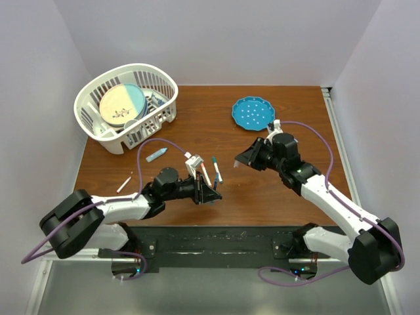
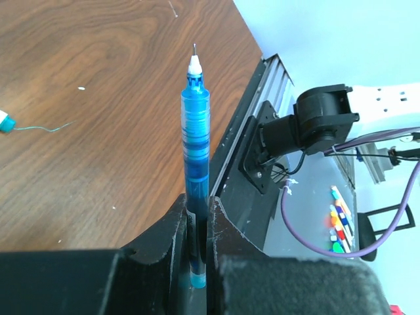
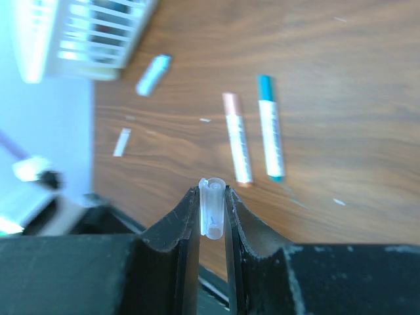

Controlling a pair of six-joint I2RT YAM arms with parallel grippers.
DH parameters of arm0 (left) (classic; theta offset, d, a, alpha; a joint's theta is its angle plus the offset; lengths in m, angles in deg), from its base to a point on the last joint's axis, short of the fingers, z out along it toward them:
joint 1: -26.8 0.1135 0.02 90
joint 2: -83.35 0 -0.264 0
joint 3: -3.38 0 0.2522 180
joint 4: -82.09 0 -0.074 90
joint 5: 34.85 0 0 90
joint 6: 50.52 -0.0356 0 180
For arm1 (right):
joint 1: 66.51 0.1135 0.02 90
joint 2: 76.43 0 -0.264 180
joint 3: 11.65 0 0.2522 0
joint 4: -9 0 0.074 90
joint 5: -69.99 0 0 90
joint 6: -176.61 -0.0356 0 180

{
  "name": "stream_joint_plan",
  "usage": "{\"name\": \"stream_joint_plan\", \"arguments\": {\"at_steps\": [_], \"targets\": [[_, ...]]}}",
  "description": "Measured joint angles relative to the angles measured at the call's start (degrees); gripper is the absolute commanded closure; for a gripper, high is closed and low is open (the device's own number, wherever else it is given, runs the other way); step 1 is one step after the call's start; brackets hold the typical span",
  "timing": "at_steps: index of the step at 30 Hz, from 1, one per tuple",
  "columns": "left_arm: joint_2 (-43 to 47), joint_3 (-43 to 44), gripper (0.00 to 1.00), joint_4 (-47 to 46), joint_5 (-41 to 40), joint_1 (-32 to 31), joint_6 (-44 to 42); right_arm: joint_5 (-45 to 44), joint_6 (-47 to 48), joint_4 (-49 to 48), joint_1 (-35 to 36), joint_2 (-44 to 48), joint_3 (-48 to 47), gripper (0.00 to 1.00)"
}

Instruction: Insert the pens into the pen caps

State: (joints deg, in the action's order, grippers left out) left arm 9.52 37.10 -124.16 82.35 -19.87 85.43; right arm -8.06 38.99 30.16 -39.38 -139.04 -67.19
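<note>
My left gripper (image 2: pixel 197 213) is shut on a translucent dark blue pen (image 2: pixel 195 138), whose bare white tip points away from the wrist, over the wood. In the top view this gripper (image 1: pixel 211 192) sits near the table's front middle. My right gripper (image 3: pixel 212 197) is shut on a small pale, nearly clear pen cap (image 3: pixel 212 211); from above it (image 1: pixel 239 161) hangs right of centre, facing the left gripper. On the wood between them lie a salmon-ended pen (image 3: pixel 237 138) and a teal-ended pen (image 3: pixel 270 128), side by side (image 1: pixel 205 172) (image 1: pixel 216 169). A thicker light blue pen (image 1: pixel 155 155) lies further left.
A white basket (image 1: pixel 167 85) holding dishes stands at the back left. A blue plate (image 1: pixel 253 113) sits at the back right. A short white pen (image 1: pixel 124 184) lies near the left front. The metal rail (image 2: pixel 252 98) runs along the table's near edge.
</note>
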Motion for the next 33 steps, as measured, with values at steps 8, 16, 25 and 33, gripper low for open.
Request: {"name": "stream_joint_plan", "arguments": {"at_steps": [8,16,25,33], "targets": [[-1.07,0.07,1.0,-2.62,1.31,-0.02,1.46,0.04,-4.33,-6.71,6.54,-0.87,-3.1,1.0],[-1.05,0.17,1.0,-2.56,1.62,-0.02,1.46,-0.52,-4.9,-7.52,10.23,-1.07,-3.72,1.0],[0.02,0.17,1.0,-2.27,1.77,-0.02,1.44,-2.14,-4.26,-7.5,11.82,-1.11,-3.72,1.0],[0.46,0.61,1.0,-1.68,1.79,-0.02,1.4,-2.51,-2.86,-7.45,12.35,-1.11,-3.69,1.0]]}}
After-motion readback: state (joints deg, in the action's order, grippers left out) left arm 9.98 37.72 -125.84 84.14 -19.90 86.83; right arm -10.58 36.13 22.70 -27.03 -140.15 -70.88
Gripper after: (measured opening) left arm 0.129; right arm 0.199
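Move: The blue pen's bare tip, held up by the left hand, lies some 7 cm left of the right hand, 4 cm back and about level with it; the right hand holds the clear cap. On the table, about 17 cm below, the teal marker lies roughly 7 cm left and 4 cm ahead, the peach marker 12 cm left and 3 cm ahead. From the left hand the cap is about 9 cm ahead, 9 cm right and 5 cm higher. The right hand carries the clear cap about 7 cm left, 5 cm up and slightly back towards the pen tip. ##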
